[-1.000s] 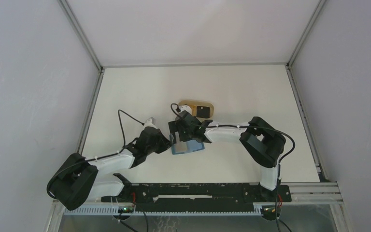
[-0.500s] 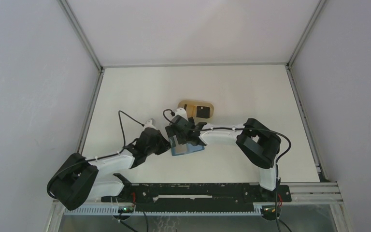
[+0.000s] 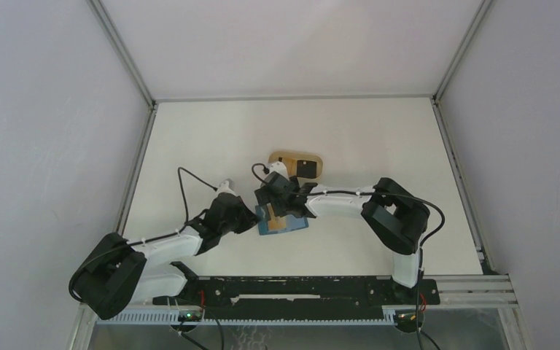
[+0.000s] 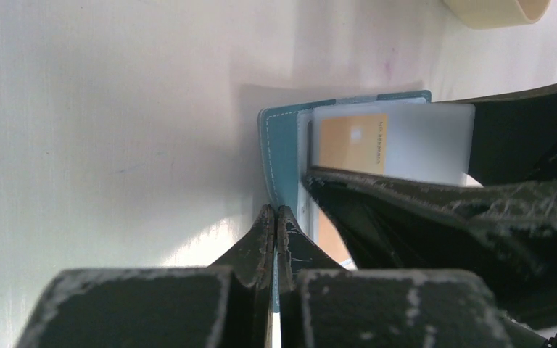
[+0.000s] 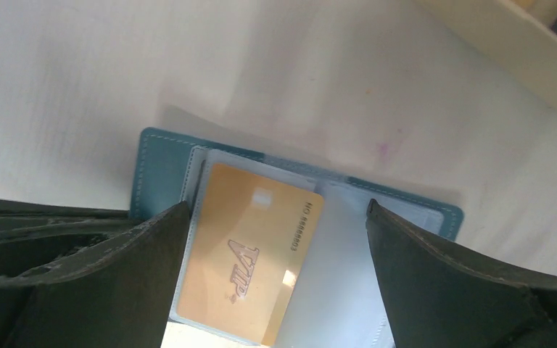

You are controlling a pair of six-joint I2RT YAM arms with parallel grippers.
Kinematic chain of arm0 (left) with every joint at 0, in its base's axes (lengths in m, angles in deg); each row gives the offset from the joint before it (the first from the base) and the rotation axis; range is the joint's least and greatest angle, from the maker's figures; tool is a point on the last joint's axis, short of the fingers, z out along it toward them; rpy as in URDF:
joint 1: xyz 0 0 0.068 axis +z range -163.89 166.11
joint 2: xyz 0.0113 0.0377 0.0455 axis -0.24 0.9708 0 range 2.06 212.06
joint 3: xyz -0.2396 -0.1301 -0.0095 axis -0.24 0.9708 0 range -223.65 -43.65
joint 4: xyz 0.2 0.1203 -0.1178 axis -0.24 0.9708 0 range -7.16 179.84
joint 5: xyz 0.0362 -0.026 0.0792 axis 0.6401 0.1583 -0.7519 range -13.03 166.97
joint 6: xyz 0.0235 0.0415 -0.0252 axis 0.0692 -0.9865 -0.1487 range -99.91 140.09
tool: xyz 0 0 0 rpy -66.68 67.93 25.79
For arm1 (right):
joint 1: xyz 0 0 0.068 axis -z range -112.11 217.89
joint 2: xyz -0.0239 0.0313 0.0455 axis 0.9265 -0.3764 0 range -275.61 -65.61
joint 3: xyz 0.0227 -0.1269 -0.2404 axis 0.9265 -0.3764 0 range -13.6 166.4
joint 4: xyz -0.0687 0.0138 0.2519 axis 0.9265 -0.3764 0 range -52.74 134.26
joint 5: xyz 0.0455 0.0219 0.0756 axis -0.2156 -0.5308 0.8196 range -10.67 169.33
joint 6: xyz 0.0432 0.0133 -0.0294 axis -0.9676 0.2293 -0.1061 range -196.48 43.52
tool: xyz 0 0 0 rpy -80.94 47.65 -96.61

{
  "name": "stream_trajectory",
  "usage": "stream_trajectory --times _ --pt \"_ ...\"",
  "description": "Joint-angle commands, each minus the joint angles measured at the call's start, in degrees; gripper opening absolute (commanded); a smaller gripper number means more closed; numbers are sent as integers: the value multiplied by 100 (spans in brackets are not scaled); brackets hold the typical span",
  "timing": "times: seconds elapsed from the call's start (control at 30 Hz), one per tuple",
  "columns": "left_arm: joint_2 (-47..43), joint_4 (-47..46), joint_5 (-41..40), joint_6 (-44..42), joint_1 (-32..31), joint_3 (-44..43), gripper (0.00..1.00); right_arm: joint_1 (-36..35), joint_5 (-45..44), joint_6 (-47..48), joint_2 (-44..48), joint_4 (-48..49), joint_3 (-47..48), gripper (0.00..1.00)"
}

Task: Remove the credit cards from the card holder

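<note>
The teal card holder point(image 3: 284, 224) lies open on the table between both arms. My left gripper point(image 4: 275, 215) is shut on the left edge of its teal cover point(image 4: 279, 145). A gold credit card point(image 5: 250, 254) lies tilted on the clear inner sleeves, also visible in the left wrist view point(image 4: 352, 141). My right gripper point(image 5: 277, 205) hangs open just above it, with one finger point(image 5: 138, 261) on each side of the card and not touching it. I cannot tell whether other cards sit in the sleeves.
A beige oval tray point(image 3: 284, 158) with a black item point(image 3: 307, 168) in it sits just behind the card holder; its rim shows in both wrist views point(image 5: 508, 51) point(image 4: 497, 9). White walls enclose the table on the left, back and right.
My right gripper has shifted a little left and nearer over the open card holder. The gold card now shows in the top view. The left arm has stayed put.
</note>
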Motion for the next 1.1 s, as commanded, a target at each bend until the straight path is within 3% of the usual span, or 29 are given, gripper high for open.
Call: stream_trajectory --times 0.0,0.57,0.77,0.87,1.07 --pt "-214 -125 -278 51 -9 99 0 302 33 148 238 -315 -271 100" --pt "-243 23 -436 29 -8 62 0 458 496 404 848 41 -456 100" --pt "-74 -56 -367 15 -19 38 0 545 1887 279 1132 1005 -460 100" --pt "-70 -68 -377 11 -14 59 0 840 2897 -145 1151 1595 -616 100" --pt "-29 -108 -388 4 -12 99 0 1529 4090 -971 989 2647 -1455 95"
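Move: The VIP card in its sleeve lies just under the right hand, its middle about 2 cm back and 1 cm to the left, roughly 1 cm below the fingertips. The open card holder's middle is about 2 cm back and 1 cm to the right of that hand, and the tan box stands some 13 cm ahead and 5 cm to the right. From the left hand, which already pinches the holder's left edge, the card lies about 5 cm to the right and 1 cm ahead, 1 cm lower. The right hand, its fingers wide open and already down on the sleeves, slides low to the right by about 3 cm with a slight push forward, then lifts off the holder by some 6 cm while swinging back left over it and rolling nearly 30 degrees, its left side rising. Meanwhile the left hand keeps its shut pinch on the holder's left edge, rising about 1 cm and sinking most of the way back. ##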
